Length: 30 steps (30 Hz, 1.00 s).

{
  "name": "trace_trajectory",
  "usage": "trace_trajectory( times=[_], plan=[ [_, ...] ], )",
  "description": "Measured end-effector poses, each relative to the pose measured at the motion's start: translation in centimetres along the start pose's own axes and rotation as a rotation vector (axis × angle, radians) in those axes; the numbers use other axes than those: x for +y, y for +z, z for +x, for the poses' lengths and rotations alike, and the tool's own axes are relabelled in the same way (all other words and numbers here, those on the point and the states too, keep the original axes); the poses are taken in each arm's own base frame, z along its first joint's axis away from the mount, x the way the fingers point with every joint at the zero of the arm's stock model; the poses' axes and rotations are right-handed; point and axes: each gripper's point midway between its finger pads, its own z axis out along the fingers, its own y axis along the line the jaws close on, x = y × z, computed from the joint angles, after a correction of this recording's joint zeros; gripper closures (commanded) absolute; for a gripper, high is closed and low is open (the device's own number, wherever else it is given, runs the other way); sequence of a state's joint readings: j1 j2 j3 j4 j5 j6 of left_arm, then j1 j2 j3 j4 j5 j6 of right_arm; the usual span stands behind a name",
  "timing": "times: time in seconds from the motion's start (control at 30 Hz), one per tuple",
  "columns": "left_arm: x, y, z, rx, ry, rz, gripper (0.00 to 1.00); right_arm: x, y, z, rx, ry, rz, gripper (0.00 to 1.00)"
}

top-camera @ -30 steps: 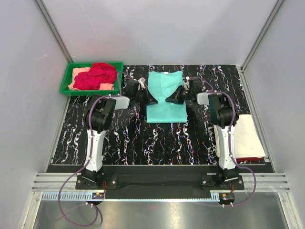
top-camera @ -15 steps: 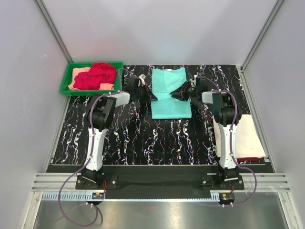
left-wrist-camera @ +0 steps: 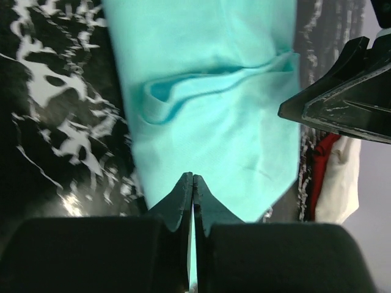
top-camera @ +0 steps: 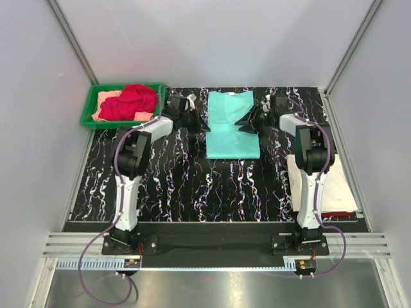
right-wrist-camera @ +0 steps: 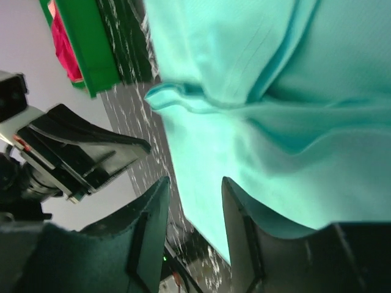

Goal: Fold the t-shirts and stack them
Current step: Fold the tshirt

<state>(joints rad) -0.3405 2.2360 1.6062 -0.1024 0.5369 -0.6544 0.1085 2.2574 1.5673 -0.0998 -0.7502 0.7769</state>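
Observation:
The mint-teal t-shirt [top-camera: 232, 131] lies folded lengthwise at the back middle of the table. My left gripper [top-camera: 204, 127] sits at its left edge, shut, and in the left wrist view [left-wrist-camera: 193, 177] a strip of teal cloth runs between its fingers. My right gripper [top-camera: 244, 123] stands at the shirt's right edge with its jaws apart; in the right wrist view [right-wrist-camera: 195, 183] nothing lies between the fingers, and the teal cloth [right-wrist-camera: 275, 122] lies beyond them. A red t-shirt [top-camera: 131, 101] and a peach one [top-camera: 106, 97] lie crumpled in the tray. A cream-white t-shirt [top-camera: 334, 183] lies folded at the right.
The green tray [top-camera: 119, 123] stands at the back left corner. A red edge [top-camera: 337, 212] shows under the cream-white shirt, partly behind the right arm. White walls close in the table on the left, back and right.
Both grippers moved toward the back of the table, and the teal shirt shifted back and to the right with them. The right jaws have opened and let go of the cloth.

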Motion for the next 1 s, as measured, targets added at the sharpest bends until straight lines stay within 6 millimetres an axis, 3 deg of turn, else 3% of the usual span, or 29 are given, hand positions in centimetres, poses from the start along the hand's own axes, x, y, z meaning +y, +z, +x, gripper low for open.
trace_trajectory(
  times=[0.17,0.23,0.3,0.37,0.53,0.6,0.8,1.0],
  plan=[
    [-5.0,-2.2,0.7,-0.021,0.043,0.071,0.98,3.0,-3.0,1.3,0.015,-0.078,-0.016,0.65],
    [-6.8,-1.8,1.8,-0.018,0.043,0.121,1.0,3.3,-3.9,2.4,0.029,-0.085,-0.027,0.71],
    [-7.3,-1.2,3.4,0.003,0.019,0.148,1.0,2.7,-4.2,3.8,0.064,-0.069,-0.033,0.82],
    [-6.7,-0.3,5.8,0.046,-0.028,0.15,1.0,1.1,-3.9,5.3,0.109,-0.045,-0.025,0.92],
    [-2.5,1.3,10.1,0.135,-0.133,0.086,1.0,-4.4,-2.6,9.2,0.217,0.039,0.022,0.99],
    [-1.7,1.3,11.1,0.156,-0.163,0.093,1.0,-5.9,-2.9,10.8,0.249,0.084,0.038,0.99],
    [-1.4,0.3,12.0,0.152,-0.158,0.103,1.0,-6.3,-3.4,12.1,0.27,0.051,-0.014,0.98],
    [-0.2,-3.8,16.1,0.197,-0.154,0.054,1.0,-7.0,-5.3,16.2,0.299,0.043,-0.008,0.98]
  ],
)
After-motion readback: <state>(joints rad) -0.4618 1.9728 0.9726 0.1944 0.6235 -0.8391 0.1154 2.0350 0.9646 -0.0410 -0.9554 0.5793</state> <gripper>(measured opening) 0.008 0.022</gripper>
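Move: The t-shirt's near edge, its middle, lies about 12 cm back and 10 cm to the right of the left hand, some 4 cm lower. From the right hand that edge is roughly 13 cm back, 2 cm to the left and 5 cm below. The shirt's far edge is about 13 cm ahead of the right hand and 3 cm to its left; the white-topped stack sits some 33 cm to its right and 22 cm back. Both hands press their fingertips down on the t-shirt just inside its near edge and drag it back towards the bases, some 6 cm. Before that each hops up about 5 cm and back off the shirt's middle, tipping 10 degrees or so farther down, the left also swinging right and partly back again. The right fingers close on the way; the left stay shut. ##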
